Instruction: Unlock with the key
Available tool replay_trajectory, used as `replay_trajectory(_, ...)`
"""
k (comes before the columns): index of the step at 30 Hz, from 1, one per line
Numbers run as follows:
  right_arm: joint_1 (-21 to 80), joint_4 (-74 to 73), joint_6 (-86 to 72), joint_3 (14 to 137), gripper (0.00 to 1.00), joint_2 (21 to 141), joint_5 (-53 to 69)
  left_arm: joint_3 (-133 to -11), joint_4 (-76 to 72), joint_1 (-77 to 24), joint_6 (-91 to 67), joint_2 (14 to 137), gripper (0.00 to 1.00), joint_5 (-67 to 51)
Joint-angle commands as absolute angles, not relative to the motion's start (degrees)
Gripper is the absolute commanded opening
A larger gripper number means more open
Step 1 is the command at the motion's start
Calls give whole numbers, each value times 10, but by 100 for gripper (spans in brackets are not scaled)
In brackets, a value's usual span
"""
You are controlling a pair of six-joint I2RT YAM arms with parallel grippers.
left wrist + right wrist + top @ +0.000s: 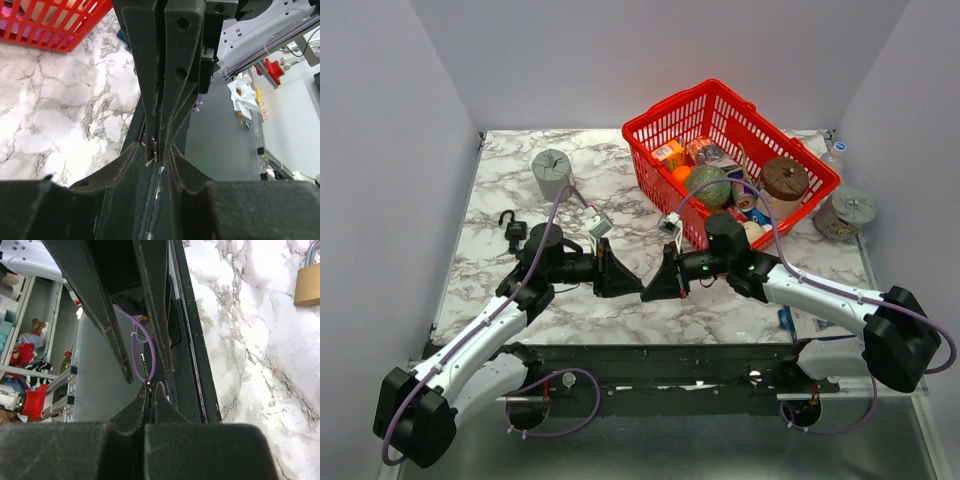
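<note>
My two grippers meet tip to tip over the near middle of the marble table. My right gripper (pixel 656 290) (pixel 151 385) is shut on the key, whose thin silver blade (pixel 145 368) sticks out past its tips. The key's black head is hidden between the pads. My left gripper (pixel 626 283) (pixel 154 147) is open, its fingers (pixel 97 300) standing either side of the blade without closing on it. The blade's tip (pixel 152 151) shows in the left wrist view. The brass padlock (pixel 307 286) lies on the marble. A black padlock (pixel 513 229) lies at the left.
A red basket (pixel 650 128) full of several objects stands at the back right. A grey cylinder (pixel 551 172) stands at the back left, and a grey spool (pixel 847 211) at the right edge. The table's dark near edge (pixel 650 352) runs just below the grippers.
</note>
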State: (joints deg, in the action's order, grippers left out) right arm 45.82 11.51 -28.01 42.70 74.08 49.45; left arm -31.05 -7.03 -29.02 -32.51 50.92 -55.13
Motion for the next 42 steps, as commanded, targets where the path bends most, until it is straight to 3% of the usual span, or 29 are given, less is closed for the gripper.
replay_trajectory(1,466,99,-269,443,1,748,515,-323,-59,-293,-313,508,39,-534)
replay_trajectory(8,468,96,-267,447,1,754,515,-322,-60,-293,-313,508,36,-534)
replay_trajectory(10,469,94,-266,449,1,751,515,-321,-61,-293,-313,507,26,-533)
replay_trajectory(12,469,92,-265,449,1,751,514,-320,-63,-293,-313,506,4,-534)
replay_trajectory(13,469,93,-265,449,1,751,514,-320,-63,-293,-314,506,0,-534)
replay_trajectory(16,469,119,-285,431,6,740,501,-320,-62,-293,-314,501,0,-528)
replay_trajectory(20,470,169,-315,400,22,717,469,-320,-57,-293,-309,482,0,-510)
replay_trajectory(24,469,208,-335,366,47,684,437,-319,-56,-293,-308,475,0,-512)
replay_trajectory(28,469,208,-332,351,64,660,403,-320,-63,-293,-314,480,0,-524)
replay_trajectory(32,469,214,-329,346,69,647,378,-319,-64,-293,-315,479,0,-524)
replay_trajectory(42,514,176,-307,368,66,648,316,-321,-56,-292,-309,476,0,-512)
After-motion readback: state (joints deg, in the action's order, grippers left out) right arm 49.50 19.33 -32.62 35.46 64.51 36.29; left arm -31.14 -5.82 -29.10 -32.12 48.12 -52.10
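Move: Between the two facing grippers is the key, gripped by the right fingers, its middle about 2 cm to that hand's left; from the left hand, whose half-open jaws take its blade, it is some 2 cm to the right and level. The brass padlock lies about 11 cm ahead, 11 cm left and 16 cm below the left hand. The red basket's middle is roughly 34 cm ahead, 17 cm right and 8 cm below the left hand. Closing onto the blade, the left hand shuts its half-open fingers almost in place, then rises barely 1 cm and keeps its pinch. The right hand eases slightly down and back while still holding the key, then opens wide, lets go and rises about 2.5 cm, edging right and partway back left, turning some 10 degrees clockwise. ##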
